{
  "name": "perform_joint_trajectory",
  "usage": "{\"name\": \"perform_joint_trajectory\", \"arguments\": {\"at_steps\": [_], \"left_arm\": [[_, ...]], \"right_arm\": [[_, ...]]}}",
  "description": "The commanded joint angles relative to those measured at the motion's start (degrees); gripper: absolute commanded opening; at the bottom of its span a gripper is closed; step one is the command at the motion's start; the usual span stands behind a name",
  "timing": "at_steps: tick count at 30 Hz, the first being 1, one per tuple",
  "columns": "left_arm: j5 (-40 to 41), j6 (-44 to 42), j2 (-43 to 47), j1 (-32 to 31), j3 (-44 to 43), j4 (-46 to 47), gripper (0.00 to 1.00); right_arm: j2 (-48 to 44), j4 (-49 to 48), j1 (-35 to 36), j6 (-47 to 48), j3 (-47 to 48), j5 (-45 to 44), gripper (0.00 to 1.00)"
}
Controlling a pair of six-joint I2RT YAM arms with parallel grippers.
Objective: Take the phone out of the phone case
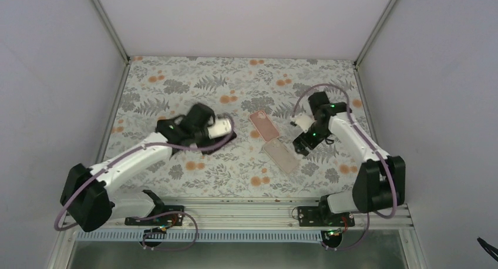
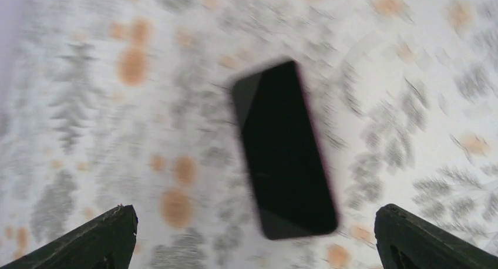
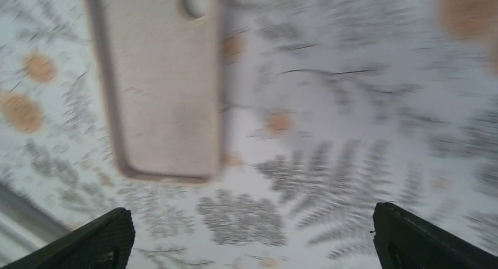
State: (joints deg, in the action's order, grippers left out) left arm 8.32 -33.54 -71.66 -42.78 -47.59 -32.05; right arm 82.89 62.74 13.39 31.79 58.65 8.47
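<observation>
In the left wrist view the phone [image 2: 285, 151], black screen up with a pinkish edge, lies flat on the floral cloth. It sits ahead of my left gripper [image 2: 255, 210], which is open and touches nothing. The view is blurred. From the top, my left gripper [image 1: 222, 137] hovers left of centre over a dark shape that I cannot separate from its fingers. The pale beige phone case [image 3: 167, 87] lies flat with its camera cutout at the far end, ahead and left of my open right gripper [image 3: 252, 210]. The case [image 1: 281, 156] rests just left of my right gripper [image 1: 302, 141].
A pinker case-shaped slab [image 1: 263, 125] with a corner cutout lies on the cloth just beyond the pale case. White walls enclose the table on three sides. A metal rail [image 1: 235, 213] carries the arm bases along the near edge.
</observation>
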Motion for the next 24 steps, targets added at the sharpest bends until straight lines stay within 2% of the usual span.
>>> {"name": "perform_joint_trajectory", "arguments": {"at_steps": [1,3,5,8,12,17,24], "left_arm": [[-5.4,2.0,2.7,10.6,-10.9,-5.1,1.0],[-4.8,2.6,3.0,17.0,-14.2,-3.9,1.0],[-7.1,3.3,2.9,25.0,-16.8,-2.6,1.0],[-8.4,5.2,3.0,36.6,-18.2,1.3,1.0],[-10.8,8.2,3.5,46.8,-18.2,4.9,1.0],[-15.3,12.4,4.8,51.9,-15.8,5.8,1.0],[-20.6,13.4,4.8,53.6,-12.5,6.5,1.0]], "right_arm": [[-4.1,-5.7,-5.4,-4.8,4.4,-13.9,1.0],[-3.8,-10.7,-9.1,-7.2,6.5,-15.5,1.0],[-2.6,-14.6,-11.8,-10.4,8.6,-13.0,1.0],[-2.1,-19.7,-12.3,-14.5,9.4,-8.1,1.0],[-5.3,-29.1,-12.4,-15.5,6.3,-5.7,1.0],[-8.5,-36.3,-12.6,-16.9,2.6,-9.1,1.0],[-9.9,-41.1,-12.5,-16.3,-4.4,-11.1,1.0]]}}
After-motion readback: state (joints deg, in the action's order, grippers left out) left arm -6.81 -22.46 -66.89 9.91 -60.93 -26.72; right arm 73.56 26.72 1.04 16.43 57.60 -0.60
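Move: The just-freed phone lies flat about 8 cm ahead, 3 cm to the right and 9 cm below the left hand; the black phone is about 10 cm ahead and 20 cm left, the pink case 15 cm ahead and 22 cm right. From the right hand, the clear case is about 3 cm ahead, 7 cm left and 6 cm below, with the pink case 17 cm ahead and 14 cm left. Open hands leave phone and clear case: left some 24 cm left, rising forward; right 14 cm forward, up, right. ##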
